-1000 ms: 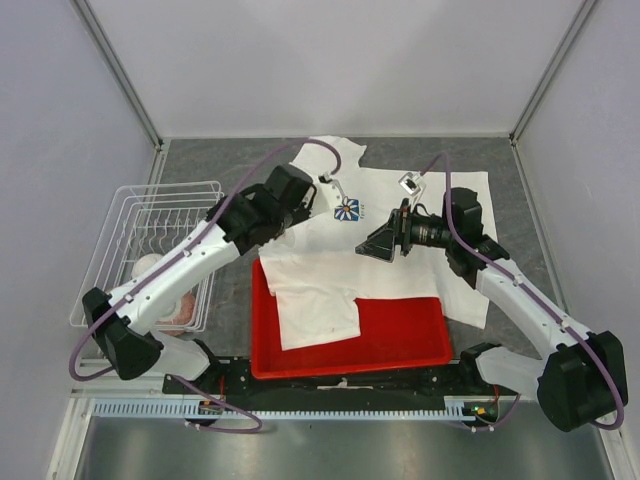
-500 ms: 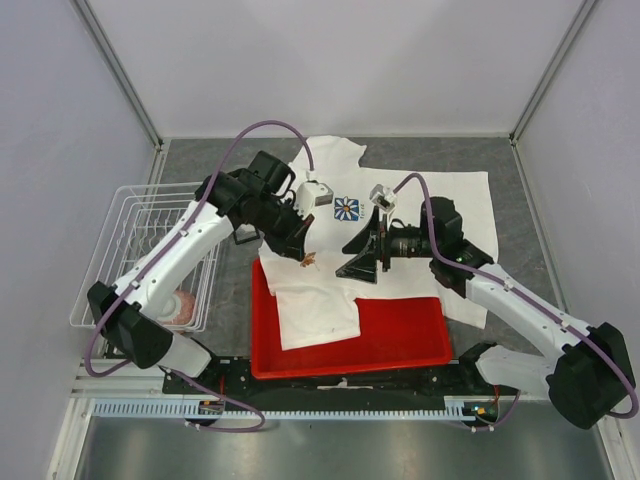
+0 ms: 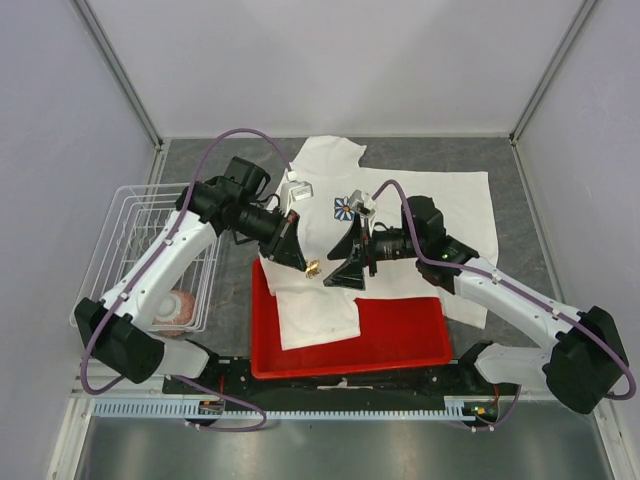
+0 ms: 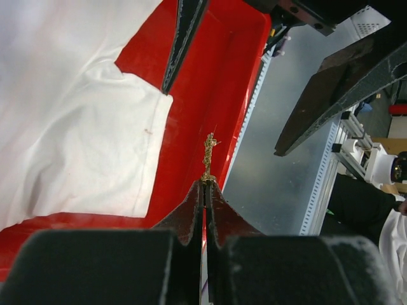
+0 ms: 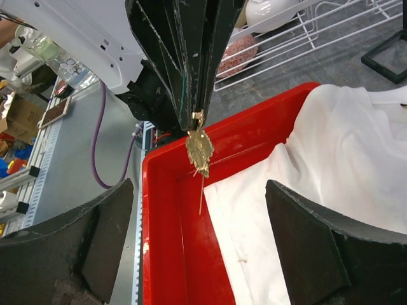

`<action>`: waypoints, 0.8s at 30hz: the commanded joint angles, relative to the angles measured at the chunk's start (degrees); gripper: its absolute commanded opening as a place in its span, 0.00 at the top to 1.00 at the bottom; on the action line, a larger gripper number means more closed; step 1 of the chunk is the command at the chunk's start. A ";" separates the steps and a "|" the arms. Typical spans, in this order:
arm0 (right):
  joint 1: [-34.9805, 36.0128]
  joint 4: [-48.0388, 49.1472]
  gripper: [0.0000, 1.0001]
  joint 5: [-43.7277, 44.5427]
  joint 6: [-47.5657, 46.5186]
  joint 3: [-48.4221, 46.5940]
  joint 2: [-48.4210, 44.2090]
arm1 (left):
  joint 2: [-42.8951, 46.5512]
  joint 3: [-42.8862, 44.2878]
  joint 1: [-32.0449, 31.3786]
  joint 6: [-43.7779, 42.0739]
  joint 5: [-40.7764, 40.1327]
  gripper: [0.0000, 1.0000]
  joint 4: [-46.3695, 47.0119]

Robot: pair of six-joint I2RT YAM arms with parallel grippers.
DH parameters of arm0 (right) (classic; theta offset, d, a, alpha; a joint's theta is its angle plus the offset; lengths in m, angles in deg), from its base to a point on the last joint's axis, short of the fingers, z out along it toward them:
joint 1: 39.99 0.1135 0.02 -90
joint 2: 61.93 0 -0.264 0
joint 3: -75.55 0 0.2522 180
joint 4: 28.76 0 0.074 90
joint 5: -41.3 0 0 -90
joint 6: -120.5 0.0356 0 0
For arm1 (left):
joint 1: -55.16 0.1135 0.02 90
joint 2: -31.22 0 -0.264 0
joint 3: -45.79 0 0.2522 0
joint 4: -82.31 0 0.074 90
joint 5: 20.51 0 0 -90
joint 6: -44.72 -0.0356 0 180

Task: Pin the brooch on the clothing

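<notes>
The brooch [image 5: 200, 151], a tiny gold ornament with a thin pin hanging below it, is pinched at the tips of my left gripper [image 4: 207, 182], which is shut on it. In the top view the brooch [image 3: 312, 268] hangs above the red tray's left part. The clothing [image 3: 420, 215], a white T-shirt with a blue daisy print [image 3: 345, 206], lies spread on the table, one sleeve draped into the tray. My right gripper [image 3: 343, 262] stands wide open, facing the brooch from the right; its fingertips are still just short of it.
A red tray [image 3: 400, 335] sits at the near edge under the shirt's sleeve. A white wire basket [image 3: 130, 215] with bowls stands at the left. A small black square tray [image 5: 389, 58] lies on the grey table.
My left gripper has carried the brooch from beside the daisy print toward the near side, over the red tray. The right gripper has swung left to face it.
</notes>
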 commanded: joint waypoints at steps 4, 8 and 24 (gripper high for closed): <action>2.71 -1.04 0.14 -0.06 -5.16 -4.63 2.31 | 4.16 -2.66 1.03 4.56 8.95 0.98 5.00; 3.15 -2.54 0.26 0.03 -6.58 -4.90 2.66 | 6.00 -5.55 1.65 5.26 11.05 0.98 7.46; 3.15 -5.42 1.00 -2.87 -7.71 -8.05 3.19 | 12.60 -13.91 1.82 9.93 14.75 0.82 17.23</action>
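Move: My left hand already holds the brooch at its shut fingertips, about 2 cm to the right of the hand point and 1 cm below it. From my wide-open right hand the brooch lies about 4 cm to the left, straight out between the fingers at the same height. Some 20 cm below the right hand are the flower emblem, about 15 cm ahead and 2 cm right, and the cloth flap over the red bin, roughly 8 cm back and 3 cm left. I shut my right fingers from wide open onto the free lower edge and pin of the brooch, easing that hand about 2 cm left and back to reach it. My left hand keeps its grip on the brooch, drawing back some 2 cm, rising about 1 cm and tilting its fingers up roughly 10 degrees towards level. ##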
